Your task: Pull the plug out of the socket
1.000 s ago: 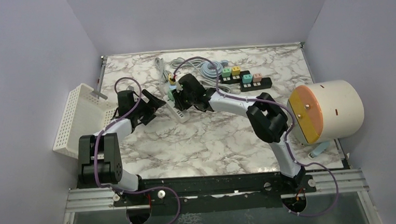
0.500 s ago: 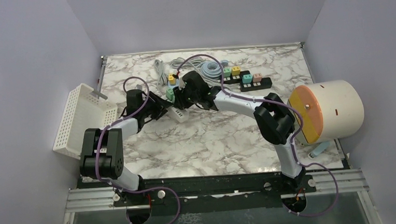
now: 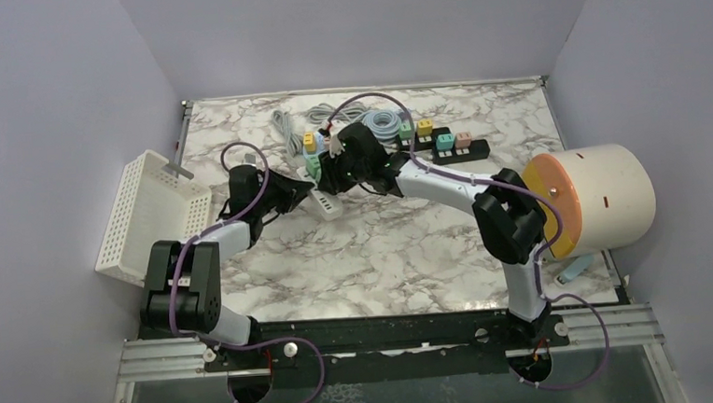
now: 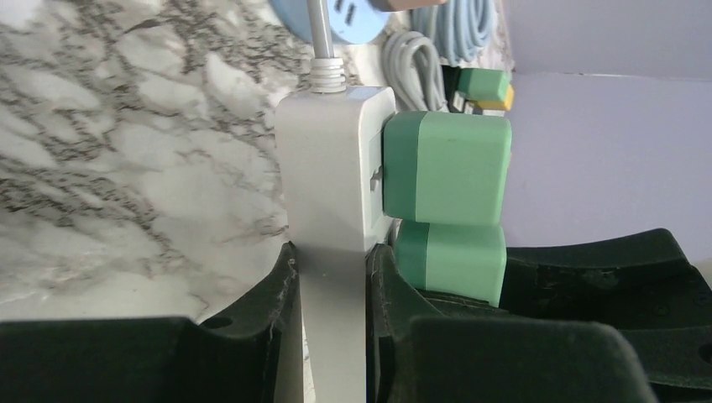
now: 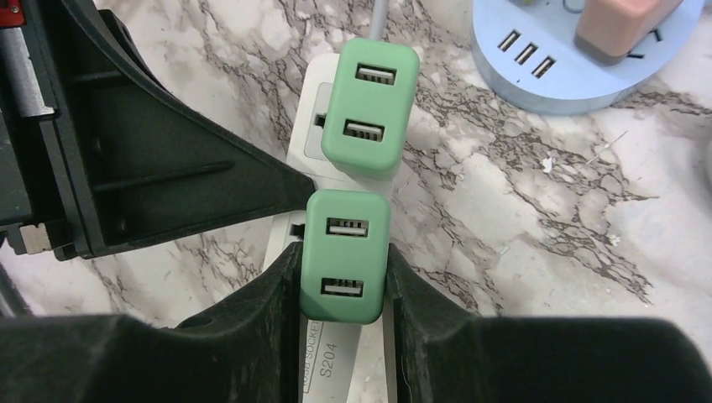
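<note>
A white socket strip lies on the marble table, also seen in the right wrist view and from above. Two green USB plugs sit in it: the far one and the near one. My left gripper is shut on the strip's sides. My right gripper is shut on the near green plug; the far plug stands free beside it. From above, both grippers meet at the strip, left and right.
A round blue USB hub with a pink plug lies beyond the strip. A black power strip with coloured plugs, coiled cables, a white basket at left and a cylinder with an orange face at right.
The left gripper moved right and closed on the white strip. The right gripper shifted slightly up and right over the plugs. The strip has been dragged a little toward the back.
</note>
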### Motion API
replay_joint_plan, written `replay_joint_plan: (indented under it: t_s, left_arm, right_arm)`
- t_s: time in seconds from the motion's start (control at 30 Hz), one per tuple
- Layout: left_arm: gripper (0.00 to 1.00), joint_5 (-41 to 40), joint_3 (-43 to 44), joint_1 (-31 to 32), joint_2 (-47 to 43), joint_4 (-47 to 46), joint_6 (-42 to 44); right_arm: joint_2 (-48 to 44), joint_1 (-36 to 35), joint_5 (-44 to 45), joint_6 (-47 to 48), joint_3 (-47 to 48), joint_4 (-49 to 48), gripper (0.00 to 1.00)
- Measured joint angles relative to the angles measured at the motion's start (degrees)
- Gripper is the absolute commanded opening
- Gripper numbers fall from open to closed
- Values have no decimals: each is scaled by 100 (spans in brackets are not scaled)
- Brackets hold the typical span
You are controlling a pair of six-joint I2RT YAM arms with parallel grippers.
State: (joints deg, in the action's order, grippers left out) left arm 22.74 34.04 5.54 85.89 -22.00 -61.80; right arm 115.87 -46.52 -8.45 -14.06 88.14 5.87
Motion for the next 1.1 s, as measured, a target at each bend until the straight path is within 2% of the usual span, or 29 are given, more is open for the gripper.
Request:
replay_joint_plan:
  t_s: [0.1, 0.3, 0.4, 0.5, 0.6, 0.73, 0.83, 1.0, 1.1]
  left_arm:
    - [0, 11, 103, 59, -72, -17, 33]
    - [0, -741, 120, -26, 85, 614, 413]
    - [0, -955, 120, -35, 87, 791, 538]
    - [0, -1036, 120, -33, 87, 841, 592]
    - [0, -1032, 164, -33, 85, 885, 660]
    - [0, -894, 365, -33, 85, 1058, 841]
    - [0, -669, 566, -33, 83, 1198, 1104]
    - [0, -402, 767, -33, -50, 1438, 1644]
    - [0, -284, 835, -33, -166, 1554, 1980]
  right_arm:
    - [-188, 149, -205, -98, -39, 22, 1]
    - [-1196, 708, -1541, -660, -52, -258, 1]
    - [-1578, 743, -1567, -588, 70, -267, 1]
    - [-1757, 667, -1213, -369, 31, -90, 1]
    - [-1937, 684, -1027, -293, -678, -24, 1]
    - [-2105, 1045, -1329, -538, -2275, -17, 1]
    - [-2103, 1322, -1558, -654, -3110, 129, 1]
    - [-2105, 1403, -2151, -533, -3276, 234, 3]
    - [-2037, 1447, -2472, -350, -3126, 334, 11]
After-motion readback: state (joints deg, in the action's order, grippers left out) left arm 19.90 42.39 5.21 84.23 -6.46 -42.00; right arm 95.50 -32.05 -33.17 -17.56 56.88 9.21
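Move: The right hand already pinches the near green plug between its fingers; the white socket strip's middle is about 3 cm back, 1 cm left and 4 cm below. The other green plug stands some 4 cm straight ahead at the same height, and the round blue socket 8 cm ahead, 2 cm right and 7 cm lower. From the left hand, clamped on the strip, the near plug is about 1 cm ahead, 2 cm right, 3 cm above. Left hand keeping the socket strip, right pulls the green plug up about 17 cm, then down, right and back. ##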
